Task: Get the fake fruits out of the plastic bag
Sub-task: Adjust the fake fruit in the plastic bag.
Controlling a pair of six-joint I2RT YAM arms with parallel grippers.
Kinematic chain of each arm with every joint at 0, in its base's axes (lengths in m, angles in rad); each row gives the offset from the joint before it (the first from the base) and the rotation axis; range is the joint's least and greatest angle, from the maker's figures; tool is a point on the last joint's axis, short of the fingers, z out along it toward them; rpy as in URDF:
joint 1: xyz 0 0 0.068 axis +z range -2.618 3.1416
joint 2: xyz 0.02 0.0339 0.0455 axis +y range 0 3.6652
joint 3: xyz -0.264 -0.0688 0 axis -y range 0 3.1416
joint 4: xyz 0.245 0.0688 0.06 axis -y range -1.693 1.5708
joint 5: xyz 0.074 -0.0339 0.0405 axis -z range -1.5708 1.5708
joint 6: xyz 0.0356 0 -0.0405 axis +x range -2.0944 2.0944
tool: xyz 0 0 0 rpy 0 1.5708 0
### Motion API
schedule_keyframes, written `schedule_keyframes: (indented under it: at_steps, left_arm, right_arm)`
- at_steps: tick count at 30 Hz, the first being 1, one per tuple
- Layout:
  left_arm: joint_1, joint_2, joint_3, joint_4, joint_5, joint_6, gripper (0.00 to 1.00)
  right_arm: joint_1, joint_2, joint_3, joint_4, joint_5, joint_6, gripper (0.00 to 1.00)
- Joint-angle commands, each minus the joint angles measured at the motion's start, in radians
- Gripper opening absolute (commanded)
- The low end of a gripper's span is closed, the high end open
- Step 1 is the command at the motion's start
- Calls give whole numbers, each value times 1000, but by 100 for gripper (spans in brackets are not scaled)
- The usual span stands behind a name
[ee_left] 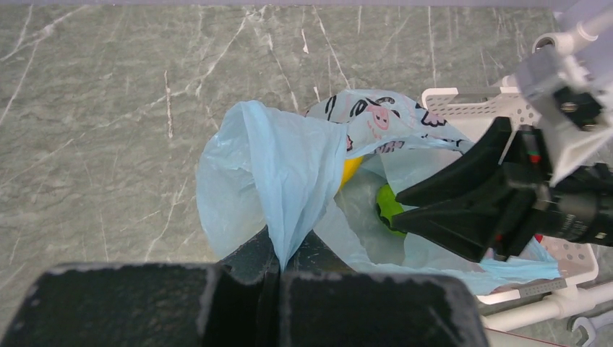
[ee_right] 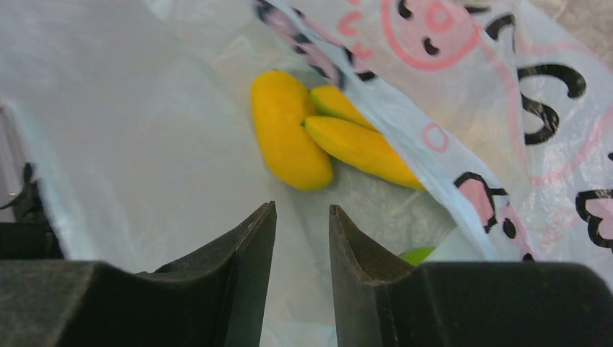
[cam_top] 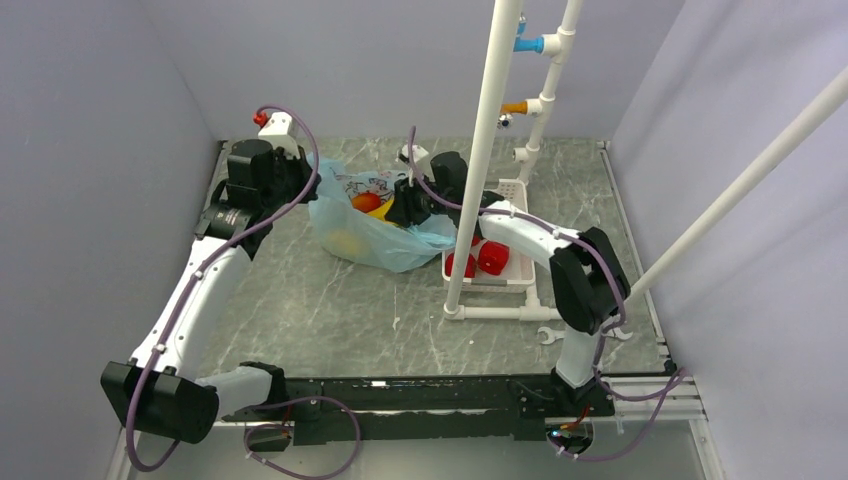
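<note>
The light-blue plastic bag [cam_top: 375, 238] lies at the middle back of the table with its mouth facing right. My left gripper [cam_top: 312, 190] is shut on a fold of the bag's rim [ee_left: 280, 246] and holds it up. My right gripper [cam_top: 407, 212] is inside the bag's mouth, its jaws slightly apart and empty [ee_right: 302, 210]. Just ahead of it lie yellow bananas [ee_right: 290, 136]. A green piece [ee_right: 418, 254] shows beside the right finger, and also in the left wrist view [ee_left: 387, 206]. A red piece [cam_top: 366, 201] shows in the bag's mouth.
A white slotted basket [cam_top: 512, 188] with red pieces [cam_top: 490, 257] stands right of the bag. A white pipe frame [cam_top: 478, 160] rises in front of it, with a base bar [cam_top: 495, 313]. A wrench [cam_top: 548, 336] lies near the right arm. Walls close three sides.
</note>
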Motion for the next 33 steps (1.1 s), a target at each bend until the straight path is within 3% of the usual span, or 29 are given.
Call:
schedule_keyframes:
  at_steps: [1,6,10,15,18,23,33]
  left_arm:
    - [3,-34,6,46,25,0,0]
    - [4,-23,14,39,40,-6,0]
    - [6,-21,9,39,26,-10,0]
    - [13,-20,7,43,23,-13,0]
    - [23,-9,12,36,38,-18,0]
    - [33,-16,6,40,14,-21,0]
    - [35,-23,-1,43,-13,-15,0]
  right_arm:
    - [2,35,47,-22,89,-52,37]
    - [4,146,150,-219,141,-214,48]
    - [15,218,251,-371,281,-278,63]
    - [47,215,250,-429,464,-340,86]
    - [62,204,245,-474,548,-379,94]
    - [77,202,255,-558,600,-426,99]
    - [106,264,239,-617,707,-419,97]
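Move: The green fruit lies in the bottom of the bag about 15 cm below the right hand, some 3 cm ahead and 4 cm to its right. The bananas are roughly 4 cm ahead and 1 cm left of that hand, with the orange fruit 4 cm ahead and 6 cm left, both some 13 cm below; the white basket's middle is about 21 cm right and 4 cm back, 16 cm down. From the left hand, the green fruit is some 18 cm right, 2 cm ahead and 27 cm below. The right hand sinks about 12 cm into the bag towards the green fruit, first easing forward some 3 cm and then shifting about 7 cm to the right and slightly back, while its wrist swings some 50 degrees so that the left-pointing fingers turn steeply down. On the way the fingers spread from about a third to fully open, and they end around or just above the green fruit, while the left hand still pinches the bag's rim and holds it up nearly in place. ##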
